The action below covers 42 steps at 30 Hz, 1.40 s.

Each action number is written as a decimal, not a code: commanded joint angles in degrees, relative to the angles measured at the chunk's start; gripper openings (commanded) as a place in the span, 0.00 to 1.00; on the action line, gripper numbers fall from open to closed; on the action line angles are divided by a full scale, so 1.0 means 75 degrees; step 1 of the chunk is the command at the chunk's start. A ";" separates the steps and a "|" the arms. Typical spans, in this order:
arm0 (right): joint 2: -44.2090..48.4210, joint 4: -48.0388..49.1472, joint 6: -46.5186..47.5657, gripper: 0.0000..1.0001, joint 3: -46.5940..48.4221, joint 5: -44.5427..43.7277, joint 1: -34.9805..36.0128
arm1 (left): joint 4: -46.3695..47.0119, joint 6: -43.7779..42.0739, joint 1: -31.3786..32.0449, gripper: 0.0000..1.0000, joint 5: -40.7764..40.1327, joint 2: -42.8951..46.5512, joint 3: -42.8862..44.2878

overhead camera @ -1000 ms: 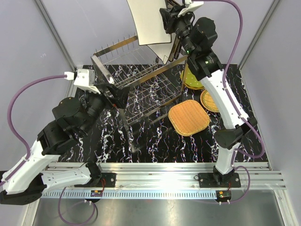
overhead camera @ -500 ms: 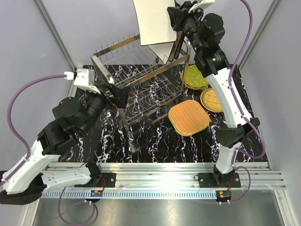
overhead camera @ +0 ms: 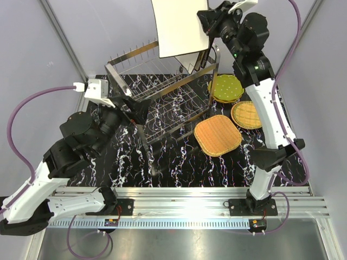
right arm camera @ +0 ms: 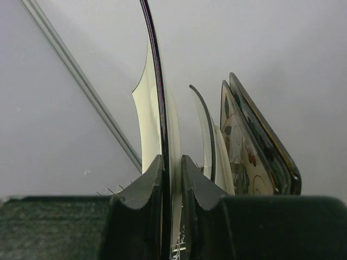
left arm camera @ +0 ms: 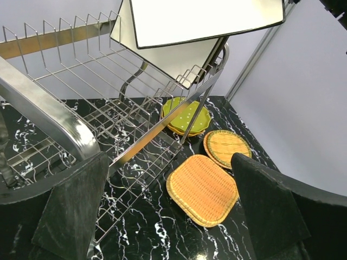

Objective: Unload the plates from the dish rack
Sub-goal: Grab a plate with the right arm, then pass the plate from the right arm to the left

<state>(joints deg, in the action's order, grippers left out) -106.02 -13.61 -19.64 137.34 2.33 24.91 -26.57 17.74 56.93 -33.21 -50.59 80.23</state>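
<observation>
My right gripper (overhead camera: pixel 209 33) (right arm camera: pixel 172 169) is shut on the edge of a large cream square plate (overhead camera: pixel 179 24) (right arm camera: pixel 156 103), held upright above the back right corner of the chrome dish rack (overhead camera: pixel 162 92) (left arm camera: pixel 49 108). Behind it another cream plate (right arm camera: pixel 209 141) (overhead camera: pixel 191 60) and a flower-patterned plate (right arm camera: pixel 238 141) stand on edge. On the table right of the rack lie a green dotted plate (overhead camera: pixel 226 86), a square wicker plate (overhead camera: pixel 217 134) and a round wicker plate (overhead camera: pixel 246 114). My left gripper (overhead camera: pixel 129 106) (left arm camera: pixel 168 162) stands open at the rack's left front, holding nothing.
Grey walls close in the black marble table (overhead camera: pixel 179 162) on the left, back and right. A metal rail (overhead camera: pixel 190 195) carrying both arm bases runs along the near edge. Bare tabletop shows in front of the rack.
The right arm has carried the cream plate a little to the right above the rack. The left arm has not moved.
</observation>
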 commanded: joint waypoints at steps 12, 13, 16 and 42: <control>0.1654 0.1287 -0.2712 0.00 -0.0112 0.1434 -0.0848 | 0.0952 0.0471 -0.0032 0.99 0.0561 0.0183 -0.0033; 0.1690 0.1275 -0.2806 0.00 -0.0205 0.1505 -0.0871 | 0.1010 0.0494 -0.0043 0.99 0.0607 0.0206 -0.0044; 0.1866 0.1158 -0.3135 0.00 -0.0370 0.1822 -0.0977 | 0.1163 0.0600 -0.0032 0.99 0.0853 0.0218 -0.0033; 0.4057 0.0455 -0.4307 0.00 -0.2971 0.4354 -0.1832 | 0.2498 0.3364 -0.0909 0.99 0.3571 0.0124 -0.0560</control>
<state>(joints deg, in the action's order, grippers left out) -80.07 -21.85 -46.44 114.43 33.71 11.90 -12.86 36.58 51.90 -12.49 -48.77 76.36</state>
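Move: The right hand, already holding the white square plate by its right edge, has the square wicker plate lying some 13 cm back, 10 cm right and roughly 56 cm below. On that same tabletop, the round wicker plates lie about level and 25 cm right, the green plate about 16 cm ahead and 16 cm right. Plates still racked stand some 14 cm ahead, 2 cm left, 9 cm lower. From the left hand the square wicker plate is about 12 cm ahead, 38 cm right, 44 cm below. Still pinching the white square plate by its edge, the right hand draws it about 15 cm back and some 5 cm right, away from the racked plates, rising 3 cm before sinking again. Its wrist swings some 25 degrees counter-clockwise and tips down. The empty left hand, fingers open, lifts and shifts right about 5 cm, rolling its left side down and turning clockwise. ##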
